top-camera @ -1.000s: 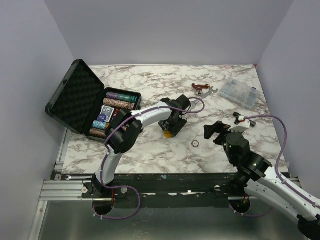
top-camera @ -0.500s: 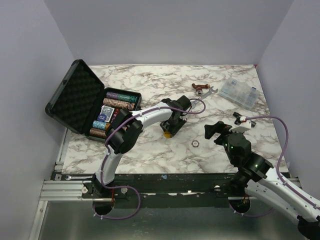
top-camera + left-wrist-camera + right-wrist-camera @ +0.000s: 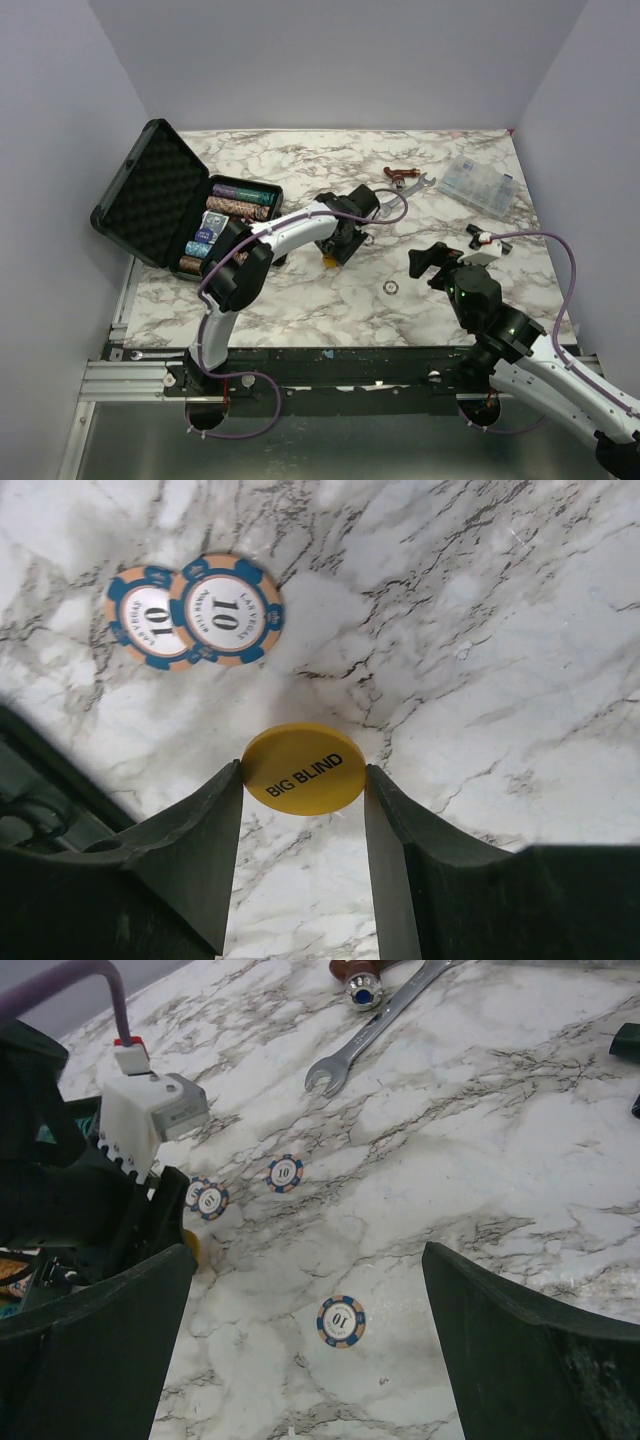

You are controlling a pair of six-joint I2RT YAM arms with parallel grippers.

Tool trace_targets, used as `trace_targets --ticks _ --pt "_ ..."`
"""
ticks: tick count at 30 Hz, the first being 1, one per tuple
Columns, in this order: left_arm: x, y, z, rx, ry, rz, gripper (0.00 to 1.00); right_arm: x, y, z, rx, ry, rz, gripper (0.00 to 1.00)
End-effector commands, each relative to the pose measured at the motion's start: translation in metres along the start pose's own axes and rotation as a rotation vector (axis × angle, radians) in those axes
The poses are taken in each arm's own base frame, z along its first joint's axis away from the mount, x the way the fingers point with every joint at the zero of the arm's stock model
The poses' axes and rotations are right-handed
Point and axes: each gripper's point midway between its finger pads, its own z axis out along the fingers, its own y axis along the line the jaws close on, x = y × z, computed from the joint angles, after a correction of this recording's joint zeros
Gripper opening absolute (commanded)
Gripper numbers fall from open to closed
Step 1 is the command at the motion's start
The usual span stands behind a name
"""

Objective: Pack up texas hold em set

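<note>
The black case [image 3: 150, 195] lies open at the back left, with rows of chips and card decks [image 3: 225, 215] in its foam base. My left gripper [image 3: 331, 252] [image 3: 303, 772] is shut on a yellow "BIG BLIND" disc [image 3: 303, 769], pinched by its edges between the fingertips just over the marble. Beyond it on the table lie two overlapping "10" chips [image 3: 190, 615]. My right gripper [image 3: 432, 262] [image 3: 308, 1253] stands wide open to the right with nothing in it. A single "10" chip [image 3: 341, 1321] [image 3: 390, 288] lies on the table between its fingers. Another chip [image 3: 285, 1173] lies farther off.
A silver wrench [image 3: 415, 182] [image 3: 385, 1022] and a red-handled tool [image 3: 398, 173] lie at the back centre. At the back right sits a clear compartment box [image 3: 480, 182]. The left arm reaches across the middle of the table.
The left gripper's fingers have closed in on the yellow disc. It has shifted a little back and to the left with the disc. The right arm has barely moved.
</note>
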Motion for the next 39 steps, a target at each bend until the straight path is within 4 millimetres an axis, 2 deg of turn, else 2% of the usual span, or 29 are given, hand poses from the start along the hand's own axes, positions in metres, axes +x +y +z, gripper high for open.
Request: trace_targets --ticks 1,6,11,17,21,25,29,32,39 --pt "-0.014 0.03 -0.029 -0.068 -0.09 -0.035 0.34 -0.003 0.0 0.001 0.004 -0.014 0.003 1.0" --pt "-0.017 0.072 -0.047 -0.097 -0.13 -0.137 0.34 -0.003 0.0 0.001 0.004 -0.013 0.0 1.0" --pt "-0.006 0.139 -0.065 -0.143 -0.154 -0.302 0.34 -0.003 0.001 0.001 0.001 -0.015 0.0 1.0" --pt "0.031 0.22 -0.078 -0.188 -0.146 -0.537 0.34 -0.004 0.001 0.001 -0.002 -0.018 -0.001 1.0" --pt "0.059 0.254 -0.079 -0.197 -0.124 -0.664 0.32 -0.004 0.002 0.001 -0.006 -0.014 -0.005 1.0" --pt "0.084 0.277 -0.081 -0.22 -0.101 -0.755 0.32 -0.005 0.003 0.001 -0.006 -0.014 -0.009 1.0" --pt "0.112 0.297 -0.083 -0.335 -0.063 -0.794 0.32 -0.006 0.002 -0.001 -0.009 -0.017 -0.004 1.0" --pt "0.124 0.308 -0.086 -0.377 -0.057 -0.82 0.32 -0.007 0.003 -0.001 -0.016 -0.023 -0.004 1.0" --pt "0.143 0.319 -0.077 -0.397 -0.011 -0.858 0.32 -0.007 0.005 -0.002 -0.028 -0.018 -0.015 1.0"
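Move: The left hand holds the big blind just above the table. The card deck with the small blind on it, in the open case, lies about 32 cm to its left and 8 cm ahead, roughly level in height. The case handle is some 14 cm left and 4 ahead, the all-in marker 23 left and 7 ahead, two blue-rimmed chips 5 cm straight ahead. From the right hand, that deck is about 55 cm left, 15 ahead and 13 lower. Still pinching the big blind by its edges, the left hand carries the disc up off the table area and sweeps some 32 cm left, over the case's edge, to the blue card deck. It climbs about 7.5 cm and goes 11 cm forward early on, then eases down and back 2 cm each, while the wrist turns roughly 50 degrees counter-clockwise. ##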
